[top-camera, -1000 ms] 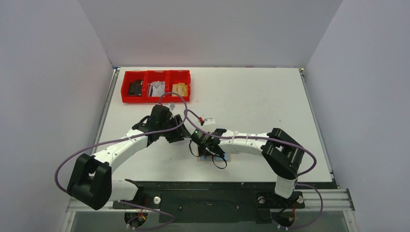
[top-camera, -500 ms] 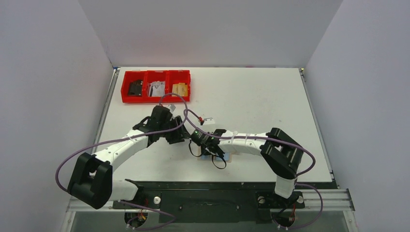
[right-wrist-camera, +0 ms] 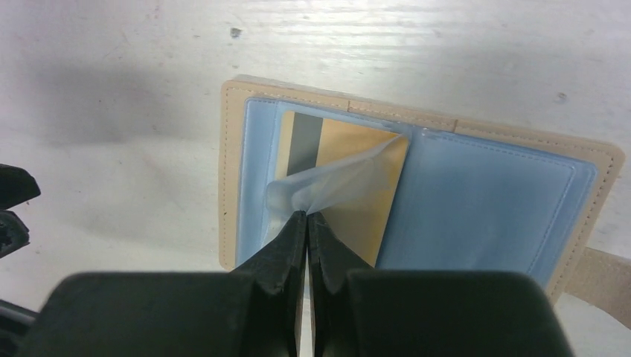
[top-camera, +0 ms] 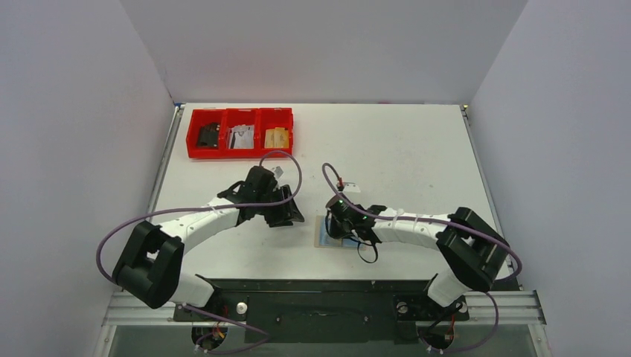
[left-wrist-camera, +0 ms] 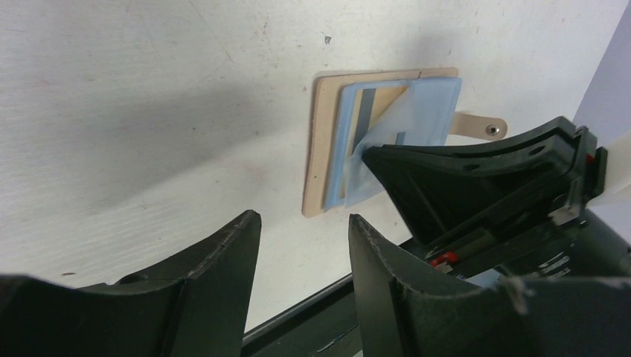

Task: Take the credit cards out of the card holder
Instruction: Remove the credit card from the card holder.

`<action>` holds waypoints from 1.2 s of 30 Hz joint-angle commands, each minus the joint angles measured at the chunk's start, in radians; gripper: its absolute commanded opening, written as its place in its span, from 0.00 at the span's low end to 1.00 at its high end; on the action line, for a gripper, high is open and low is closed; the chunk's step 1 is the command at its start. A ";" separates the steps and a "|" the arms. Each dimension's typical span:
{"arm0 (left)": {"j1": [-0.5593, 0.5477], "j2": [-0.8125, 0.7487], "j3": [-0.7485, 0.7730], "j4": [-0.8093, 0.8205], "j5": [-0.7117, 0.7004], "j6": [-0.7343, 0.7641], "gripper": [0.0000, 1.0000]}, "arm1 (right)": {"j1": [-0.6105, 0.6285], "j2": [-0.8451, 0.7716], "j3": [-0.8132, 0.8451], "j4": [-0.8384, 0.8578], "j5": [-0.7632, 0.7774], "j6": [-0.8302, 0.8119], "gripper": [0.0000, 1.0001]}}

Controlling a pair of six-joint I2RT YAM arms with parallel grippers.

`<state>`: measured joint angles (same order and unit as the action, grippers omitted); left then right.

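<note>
The card holder [right-wrist-camera: 229,186] lies open and flat on the white table, tan outside and pale blue inside. A gold credit card [right-wrist-camera: 350,145] with a dark stripe sits in its left pocket. My right gripper [right-wrist-camera: 306,216] is shut on the pocket's clear plastic flap [right-wrist-camera: 331,184], which is pulled up off the card. From above, the card holder [top-camera: 325,236] shows just left of the right gripper [top-camera: 338,223]. My left gripper [top-camera: 292,216] hovers open to the left of it, holding nothing. Its wrist view shows the card holder [left-wrist-camera: 320,149] ahead of the left gripper [left-wrist-camera: 303,217].
A red three-compartment tray [top-camera: 239,119] with small items stands at the back left. The holder's tan snap strap [left-wrist-camera: 476,126] sticks out on the far side. The table's near edge and the black rail run just below the grippers.
The right gripper has closed onto the clear flap and its arm has moved slightly right, uncovering part of the holder. The left gripper has moved a little to the right and stays open.
</note>
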<state>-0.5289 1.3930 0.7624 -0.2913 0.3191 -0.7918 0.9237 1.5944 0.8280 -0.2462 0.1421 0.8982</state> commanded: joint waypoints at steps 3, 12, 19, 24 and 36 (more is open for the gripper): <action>-0.050 0.057 0.063 0.094 0.049 -0.037 0.45 | -0.075 -0.120 -0.112 0.200 -0.148 0.024 0.00; -0.105 0.138 0.095 0.195 0.105 -0.096 0.46 | -0.094 -0.190 -0.198 0.352 -0.235 0.063 0.00; -0.117 0.170 0.088 0.231 0.109 -0.110 0.46 | -0.097 -0.211 -0.217 0.398 -0.277 0.058 0.00; -0.125 0.181 0.079 0.243 0.106 -0.110 0.46 | -0.097 -0.185 -0.209 0.410 -0.298 0.057 0.00; -0.158 0.237 0.075 0.275 0.061 -0.136 0.47 | -0.096 -0.181 -0.198 0.363 -0.275 0.054 0.12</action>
<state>-0.6628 1.6146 0.8207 -0.0734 0.3931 -0.9119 0.8318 1.4181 0.6128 0.0910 -0.1543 0.9546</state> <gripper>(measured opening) 0.461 0.053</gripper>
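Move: The clear pocket flap, pinched low over the card by the right fingers, lies about 10 cm to the right of the left hand, 1 cm back and 5 cm lower. The yellow card with the dark stripe is some 11 cm to the left hand's right, 1 cm back and 6 cm down, and the card holder's middle about 4 cm farther right than the card. The flap is right at the right hand's fingertips, with the card just beneath. Bring the left gripper, fingers kept half open, about 7 cm right to the raised flap and the right fingertips, sinking nearly 2 cm, mostly at the end. Meanwhile keep the right fingers shut on the flap: go 1 cm right, then lift some 4 cm while coming back 3 cm left towards the left gripper, tilting the hand over 20 degrees, left side up. ##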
